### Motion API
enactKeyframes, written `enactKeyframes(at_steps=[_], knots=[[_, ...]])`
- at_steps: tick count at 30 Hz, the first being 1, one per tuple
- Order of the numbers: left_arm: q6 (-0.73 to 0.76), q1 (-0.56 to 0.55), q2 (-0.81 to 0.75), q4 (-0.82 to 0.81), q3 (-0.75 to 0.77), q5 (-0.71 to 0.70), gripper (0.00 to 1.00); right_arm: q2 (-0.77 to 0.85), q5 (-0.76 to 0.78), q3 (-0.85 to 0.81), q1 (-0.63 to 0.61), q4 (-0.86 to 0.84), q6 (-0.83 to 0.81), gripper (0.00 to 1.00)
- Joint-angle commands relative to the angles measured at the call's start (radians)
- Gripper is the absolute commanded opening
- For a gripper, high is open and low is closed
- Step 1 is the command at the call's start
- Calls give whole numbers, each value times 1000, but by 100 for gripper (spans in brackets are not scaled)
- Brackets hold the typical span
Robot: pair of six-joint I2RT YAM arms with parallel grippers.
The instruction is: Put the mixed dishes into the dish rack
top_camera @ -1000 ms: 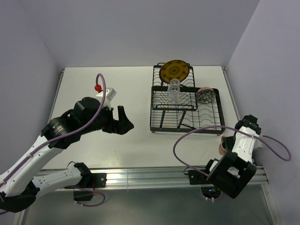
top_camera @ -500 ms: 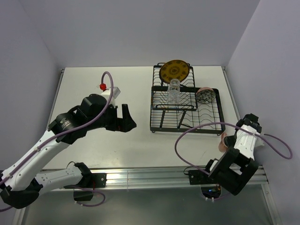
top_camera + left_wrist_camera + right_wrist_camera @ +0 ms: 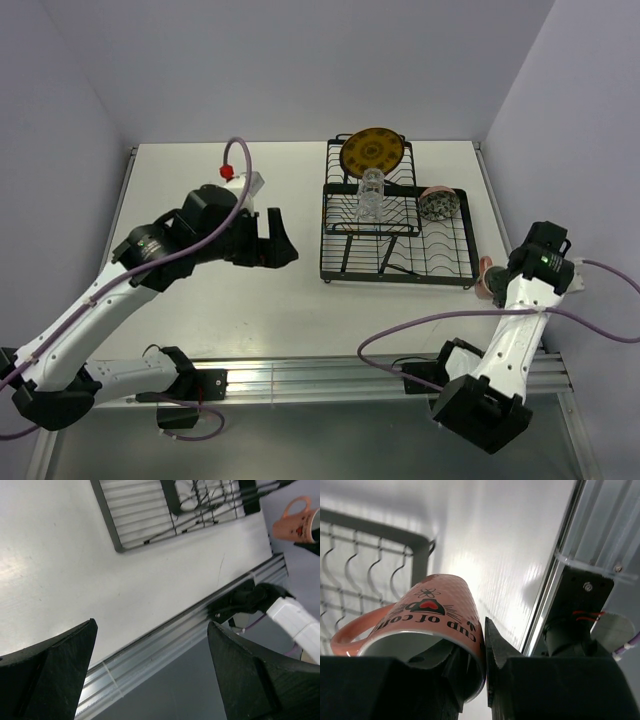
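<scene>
A pink mug [image 3: 435, 610] with black lettering hangs tilted from my right gripper [image 3: 479, 650], which is shut on its rim, one finger inside and one outside. In the top view the mug [image 3: 487, 280] is just off the near right corner of the black wire dish rack [image 3: 440, 262]. Standing in the rack are a yellow-orange plate [image 3: 372, 150], a clear glass tumbler [image 3: 371, 195] and a small patterned bowl [image 3: 438, 204]. My left gripper [image 3: 283, 240] is open with nothing between its fingers, above the table left of the rack. Its wrist view shows the rack [image 3: 150, 520] and the mug [image 3: 295, 525].
The metal rail [image 3: 300, 378] runs along the table's near edge. The right wall [image 3: 580, 180] is close beside the right arm. A purple cable [image 3: 420, 322] loops from the right arm over the near table.
The right gripper has shut on the pink mug and carried it up toward the rack's near right corner. The left arm has moved a little right and farther, still open.
</scene>
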State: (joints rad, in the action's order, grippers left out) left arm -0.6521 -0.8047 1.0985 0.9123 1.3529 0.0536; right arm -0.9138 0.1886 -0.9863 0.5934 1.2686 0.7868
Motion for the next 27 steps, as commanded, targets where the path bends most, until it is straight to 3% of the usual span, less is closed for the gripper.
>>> enactKeyframes(at_steps=[1, 5, 9, 14, 18, 21, 22, 24, 25, 27], knots=[[-12, 4, -19, 17, 147, -98, 98, 32, -66, -135, -15, 92, -11, 0], [-17, 6, 6, 68, 329, -144, 96, 13, -130, -398, -55, 126, -50, 0], [-35, 9, 41, 82, 428, -106, 92, -57, -179, -700, -197, 104, -52, 0], [-107, 18, 113, 68, 540, 52, 89, -184, -271, -1070, -369, 68, -96, 0], [-227, 51, 176, 22, 624, 253, 87, -276, -339, -1184, -507, -29, -167, 0], [-349, 126, 204, -26, 638, 424, 83, -306, -275, -1207, -717, -107, -245, 0], [-444, 187, 207, -71, 606, 484, 82, -316, -232, -1209, -850, -124, -291, 0], [-590, 237, 189, -183, 518, 688, 77, -318, -66, -1191, -984, -169, -337, 0], [-782, 252, 148, -392, 383, 744, 75, -315, -19, -1169, -1044, -195, -384, 0], [-984, 262, 97, -632, 240, 816, 69, -304, 99, -1118, -1199, -268, -425, 0]])
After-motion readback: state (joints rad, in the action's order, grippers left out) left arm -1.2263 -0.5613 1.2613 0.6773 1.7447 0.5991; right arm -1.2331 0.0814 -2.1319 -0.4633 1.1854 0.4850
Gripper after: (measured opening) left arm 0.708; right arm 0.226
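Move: The pink mug is already pinched by its rim in the right gripper, its middle about 4 cm to the left of the hand and 3 cm below. From this hand the open left gripper waits some 46 cm to the left, 5 cm farther out and 14 cm higher. The rack's middle lies about 13 cm ahead, 20 cm left and 12 cm down, with the patterned bowl 22 cm ahead, 10 cm left and 11 cm down. From the left hand, the mug is about 42 cm right, 5 cm back and 17 cm below. Keep the rim pinch and sweep the right gripper up about 33 cm, then increasingly left and somewhat forward over the rack towards the left gripper, swinging the fingers from pointing down to nearly level, forward and somewhat left. Meanwhile raise the left gripper some 19 cm, then ease it slightly right, rolling and levelling its fingers to point right at the mug while narrowing their opening by about a quarter. ##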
